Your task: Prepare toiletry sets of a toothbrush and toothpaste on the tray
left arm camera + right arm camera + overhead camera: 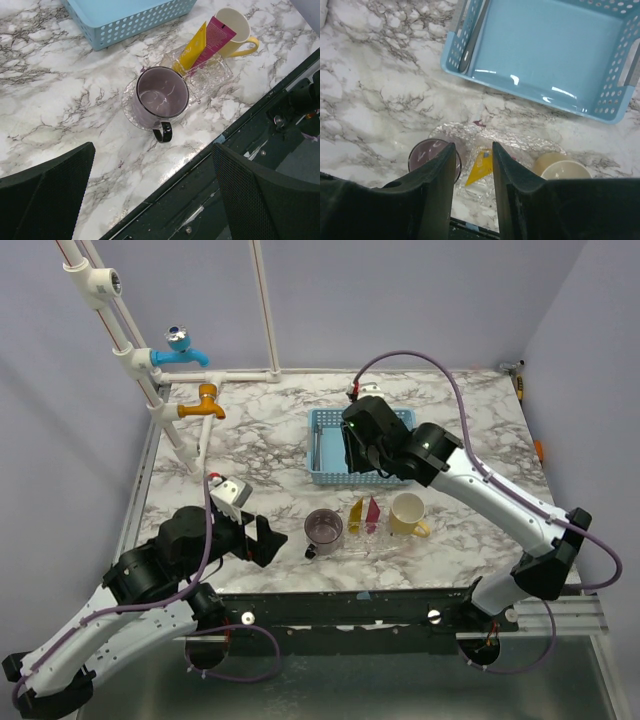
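A yellow toothpaste (192,50) and a magenta-pink toothpaste (215,35) stand leaning in the clear glass tray (220,75), between a mauve cup (161,97) and a cream mug (235,30). A slim grey toothbrush (472,32) lies along the left wall of the blue basket (545,50). My right gripper (473,146) hovers over the basket's near edge, jaws parted with nothing between them; below it show the yellow toothpaste (481,167) and the tray (520,142). My left gripper (154,150) hangs wide open and empty by the table's front edge, near the cup (323,528).
White pipes with a blue tap (182,352) and an orange tap (203,403) stand at the back left. The black front rail (350,605) runs along the table's near edge. Purple walls close in the sides and back.
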`<state>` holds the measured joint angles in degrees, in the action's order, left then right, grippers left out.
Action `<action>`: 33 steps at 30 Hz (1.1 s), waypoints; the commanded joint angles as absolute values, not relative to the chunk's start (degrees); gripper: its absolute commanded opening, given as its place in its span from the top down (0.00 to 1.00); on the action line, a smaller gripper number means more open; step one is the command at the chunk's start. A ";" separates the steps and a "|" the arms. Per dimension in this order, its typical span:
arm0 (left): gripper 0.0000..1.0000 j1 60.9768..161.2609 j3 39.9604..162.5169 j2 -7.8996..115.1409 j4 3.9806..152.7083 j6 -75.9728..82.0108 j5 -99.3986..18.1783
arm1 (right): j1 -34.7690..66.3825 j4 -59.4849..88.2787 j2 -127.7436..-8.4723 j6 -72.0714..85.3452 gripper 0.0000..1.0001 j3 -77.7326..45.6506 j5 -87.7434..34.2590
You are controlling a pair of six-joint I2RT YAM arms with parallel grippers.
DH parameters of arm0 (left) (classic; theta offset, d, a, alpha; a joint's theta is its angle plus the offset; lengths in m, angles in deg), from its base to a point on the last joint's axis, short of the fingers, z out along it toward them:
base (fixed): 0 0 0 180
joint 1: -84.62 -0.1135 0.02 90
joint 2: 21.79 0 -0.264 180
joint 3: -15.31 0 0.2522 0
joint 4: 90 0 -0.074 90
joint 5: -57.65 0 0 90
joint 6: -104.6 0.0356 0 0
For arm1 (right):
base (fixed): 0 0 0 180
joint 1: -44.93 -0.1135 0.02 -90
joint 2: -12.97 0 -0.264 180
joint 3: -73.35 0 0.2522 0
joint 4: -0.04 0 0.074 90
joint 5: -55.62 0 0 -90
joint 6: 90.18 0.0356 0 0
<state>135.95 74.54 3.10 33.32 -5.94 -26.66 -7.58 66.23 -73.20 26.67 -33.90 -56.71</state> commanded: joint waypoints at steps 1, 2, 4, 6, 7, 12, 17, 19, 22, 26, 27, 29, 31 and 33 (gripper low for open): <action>0.01 135.53 74.23 3.77 32.83 -5.88 -24.47 | -5.09 66.86 -78.30 24.21 0.61 -38.59 -56.59; 0.01 135.51 74.25 3.93 32.75 -5.88 -24.23 | -4.31 66.65 -79.44 24.02 0.61 -39.56 -55.91; 0.01 135.51 74.41 4.05 32.65 -5.88 -23.70 | -3.44 66.12 -81.28 23.47 0.61 -41.11 -55.32; 0.01 135.51 74.38 4.02 32.48 -5.96 -23.13 | -2.52 65.64 -83.05 23.24 0.61 -42.40 -55.02; 0.01 135.54 74.42 3.96 32.43 -6.01 -22.84 | -1.98 65.16 -83.69 23.27 0.61 -42.81 -54.40; 0.01 135.55 74.33 3.53 32.43 -6.15 -22.51 | 0.78 62.54 -88.77 23.46 0.61 -44.73 -52.45; 0.01 135.51 74.47 3.88 32.38 -6.06 -22.24 | 2.83 59.76 -94.01 24.16 0.61 -46.04 -49.90; 0.01 135.51 74.42 3.87 32.30 -6.06 -22.18 | 2.99 59.08 -96.14 24.50 0.61 -46.63 -49.29; 0.01 135.51 74.37 3.66 32.22 -6.14 -21.91 | 3.08 57.49 -99.12 25.01 0.59 -47.04 -49.03; 0.01 135.51 74.36 3.61 31.97 -6.41 -21.21 | 3.70 54.97 -102.83 25.53 0.59 -47.23 -47.79; 0.01 135.51 74.38 3.56 31.90 -6.48 -21.06 | 3.86 54.57 -104.00 25.57 0.59 -47.57 -47.46; 0.01 135.51 74.42 3.59 31.69 -6.65 -20.64 | 4.10 54.04 -106.09 25.84 0.59 -48.30 -47.30; 0.01 135.55 74.43 3.43 31.56 -6.85 -20.35 | 4.48 53.09 -107.74 26.29 0.58 -48.60 -46.74; 0.01 135.51 74.42 2.95 31.57 -6.86 -20.26 | 4.73 51.86 -109.13 26.55 0.57 -48.66 -45.79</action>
<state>135.73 74.54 3.78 33.22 -6.18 -22.33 3.79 55.38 -106.25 25.36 -46.75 -48.19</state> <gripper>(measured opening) 0.988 0.418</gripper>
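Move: The right hand is empty. The toothbrushes lie lengthwise along the left wall of the blue tray, their middles about 18 cm ahead, 6 cm to its left and 25 cm below. Nearly under this hand, the yellow toothpaste stands some 4 cm back and 1 cm left, the magenta one 4 cm back and 5 cm right, and the dark mug 6 cm back and 6 cm left. From the left hand the toothbrushes are roughly 32 cm ahead and 11 cm right. The right hand leaves the air above the toothpastes and heads for the toothbrushes, sinking about 14 cm while reaching some 13 cm forward and drifting about 5 cm left, nearly level at first and then ever more steeply down over the tray's near left corner. The wrist tips the fingers about 10 degrees further down, and they stay part open, coming in just right of the near handle ends without closing on anything. ##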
